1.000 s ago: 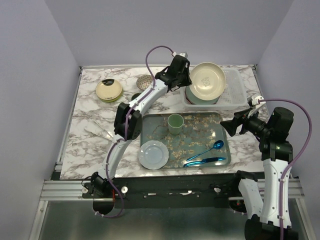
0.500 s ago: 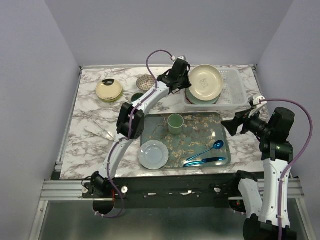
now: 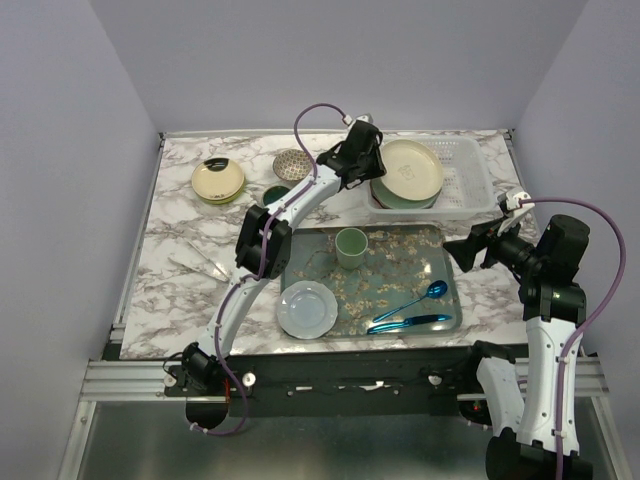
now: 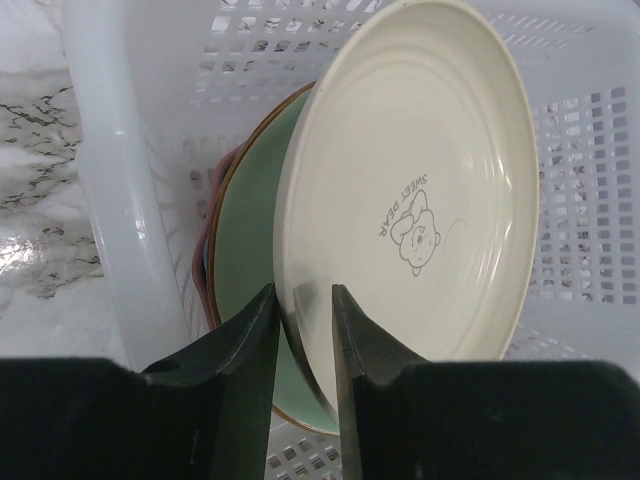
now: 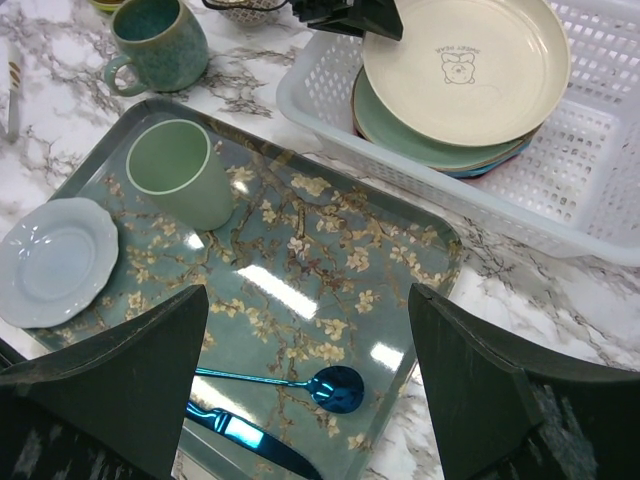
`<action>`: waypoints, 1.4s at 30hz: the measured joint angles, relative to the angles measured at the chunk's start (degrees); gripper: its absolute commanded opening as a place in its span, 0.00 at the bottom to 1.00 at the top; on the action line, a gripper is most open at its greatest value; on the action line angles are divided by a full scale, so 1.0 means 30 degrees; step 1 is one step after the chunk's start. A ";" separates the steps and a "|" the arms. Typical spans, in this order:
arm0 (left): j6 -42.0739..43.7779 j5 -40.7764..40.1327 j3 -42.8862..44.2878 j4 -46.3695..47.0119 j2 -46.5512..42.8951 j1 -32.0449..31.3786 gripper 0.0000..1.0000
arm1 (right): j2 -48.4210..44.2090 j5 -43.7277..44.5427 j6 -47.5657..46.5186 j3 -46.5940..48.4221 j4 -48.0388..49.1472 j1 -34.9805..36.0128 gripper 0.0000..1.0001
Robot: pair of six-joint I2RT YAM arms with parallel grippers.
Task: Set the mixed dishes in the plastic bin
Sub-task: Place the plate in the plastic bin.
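The white lattice plastic bin (image 3: 472,207) (image 4: 110,200) (image 5: 600,200) stands at the back right. Inside it a cream plate (image 3: 410,168) (image 4: 420,200) (image 5: 465,65) with a bear print lies tilted on a green plate (image 4: 250,240) (image 5: 400,135) and other stacked plates. My left gripper (image 3: 372,165) (image 4: 303,292) is open at the bin's left end, its jaws parted around the cream plate's rim with a gap showing. My right gripper (image 3: 465,247) (image 5: 308,290) hovers wide open and empty over the tray's right side. A yellow dish (image 3: 218,180), a speckled bowl (image 3: 291,164) and a dark teal mug (image 3: 275,193) (image 5: 160,45) sit on the marble.
A blossom-patterned tray (image 3: 300,250) (image 5: 300,250) in front of the bin holds a pale green cup (image 3: 351,246) (image 5: 180,170), a small pale blue plate (image 3: 307,308) (image 5: 55,260), a blue spoon (image 3: 420,297) (image 5: 335,388) and a blue knife (image 3: 410,322) (image 5: 240,440).
The cream plate has come down a little onto the stack in the bin. The left jaws have parted from its rim. The right arm has not moved.
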 measured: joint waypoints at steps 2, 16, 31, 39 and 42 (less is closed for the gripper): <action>-0.0029 0.0000 0.0000 0.0102 0.0000 0.0000 0.47 | 0.0000 0.0000 0.0007 -0.0022 0.0000 -0.0066 0.89; 0.0896 -0.0896 -0.0138 -0.0197 -0.0707 -0.0138 0.66 | 0.0000 -0.0007 0.0000 -0.0044 0.0000 -0.0240 0.89; 0.2412 -0.1472 -0.0860 -0.0270 -0.2076 -0.0117 0.75 | 0.0000 -0.0007 0.0000 -0.0146 0.0000 -0.0488 0.89; 0.3767 -0.1479 -0.5136 0.0911 -0.5574 -0.0117 0.83 | 0.0007 -0.0015 -0.0029 -0.0168 0.0000 -0.0495 0.89; 0.4379 -0.1472 -0.6878 0.1727 -0.7380 -0.0117 0.85 | 0.0007 -0.0022 -0.0117 -0.0211 0.0000 -0.0495 0.89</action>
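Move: The cream plate's rim is already between the left hand's part-open fingers; its middle lies about 7 cm to the right, level fore and aft and some 2 cm lower. The green plate it is going onto is centred about 2 cm back, 6 cm right and 4 cm down, while the bin's middle is 11 cm right and 5 cm below. The green mug stands roughly 19 cm back and 8 cm left. From the right hand, the cream plate is about 31 cm ahead, 9 cm left and 15 cm below. With the cream plate's left rim still between its fingers, the left hand spreads them from roughly a third open to wide open, hardly shifting at first, and then rises so that the rim is left free between the pads. It climbs slowly, drifting left, then faster up and away from the bin to the left and back, about 10 cm up and 5 cm left in all, while the fingers tip up some 15 degrees. ##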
